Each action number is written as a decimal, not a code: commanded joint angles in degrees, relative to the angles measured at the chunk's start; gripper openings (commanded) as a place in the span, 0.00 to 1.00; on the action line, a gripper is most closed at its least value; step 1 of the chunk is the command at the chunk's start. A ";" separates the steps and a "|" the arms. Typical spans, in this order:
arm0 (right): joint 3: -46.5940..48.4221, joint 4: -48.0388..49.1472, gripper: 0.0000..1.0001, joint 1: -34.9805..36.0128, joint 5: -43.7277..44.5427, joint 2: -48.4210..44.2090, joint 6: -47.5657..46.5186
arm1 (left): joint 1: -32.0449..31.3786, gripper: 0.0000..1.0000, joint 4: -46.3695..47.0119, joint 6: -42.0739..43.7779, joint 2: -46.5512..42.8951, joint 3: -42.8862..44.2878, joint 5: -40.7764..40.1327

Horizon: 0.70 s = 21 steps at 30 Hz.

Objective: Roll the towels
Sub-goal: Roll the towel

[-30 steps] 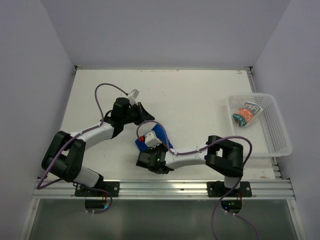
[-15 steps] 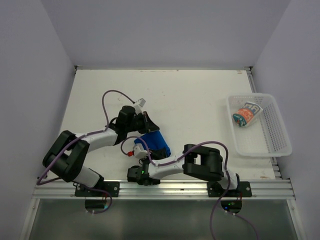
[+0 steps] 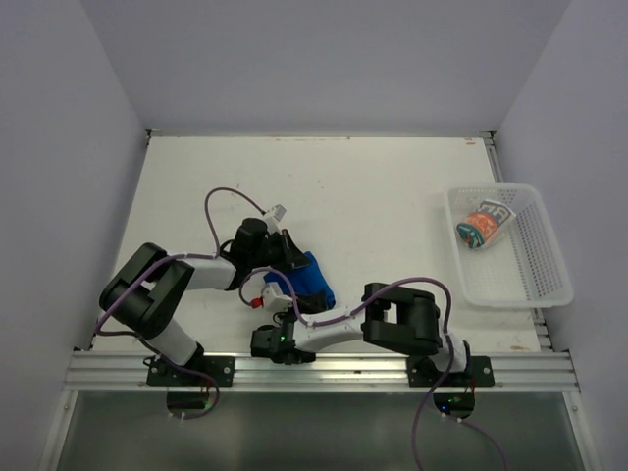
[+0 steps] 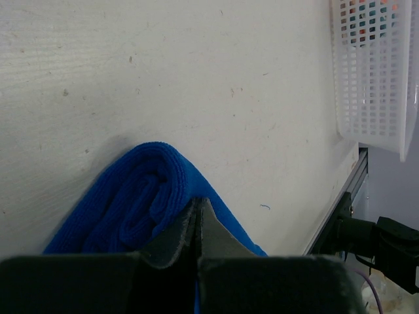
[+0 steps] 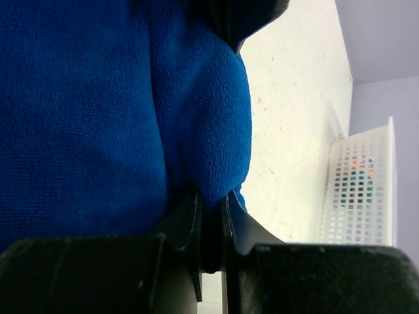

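Observation:
The plain blue towel (image 3: 312,279) lies partly rolled at the near middle of the table (image 3: 392,186), and its coiled end (image 4: 141,196) shows in the left wrist view. My right gripper (image 5: 211,196) is shut on a fold of this blue cloth (image 5: 98,118), at its near-right edge (image 3: 290,294). My left gripper (image 4: 198,201) is shut, with its tips pressed against the roll's far-left side (image 3: 297,263). The patterned orange, grey-blue and white towel (image 3: 483,226) lies rolled in the basket.
A white plastic mesh basket (image 3: 549,265) stands at the table's right edge and also appears in the wrist views (image 4: 373,72) (image 5: 357,196). Purple cables (image 3: 221,196) loop above both arms. The aluminium rail (image 3: 324,368) runs along the near edge.
My left arm swung toward the near side and brought its shut gripper down against the blue towel. My right arm folded back toward the near edge, still holding the towel.

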 commanded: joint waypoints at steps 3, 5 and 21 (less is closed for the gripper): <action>-3.85 9.95 0.10 -0.85 -5.90 -8.56 2.82 | 0.66 0.00 0.26 -0.04 3.20 -2.85 -3.16; -4.74 11.97 0.17 -1.38 -6.08 -11.46 2.74 | 0.84 0.00 0.26 -0.39 3.73 -2.85 -3.25; -17.90 22.08 0.50 -4.98 -18.35 -37.91 4.40 | 1.28 0.00 -2.19 -1.36 5.31 -2.15 -5.27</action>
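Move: Pinched by its near end in the right fingers, the blue towel's rolled edge has its middle about 5 cm ahead of that hand, 1 cm to its left and a centimetre lower. The towel's flat part lies some 2 cm ahead and 7 cm to the left, 3 cm lower. From the left hand, shut on top of the roll's far end, the roll's middle is about 4 cm back, 4 cm to the right and 3 cm down. Letting go of the near end of the roll, the right fingers open to about half and the hand rises some 7 cm, almost straight up with little sideways drift, rolling about 30 degrees so that its left side lifts. The left hand stays shut against the far end of the roll and eases about 1 cm down and forward, keeping the towel held there. ##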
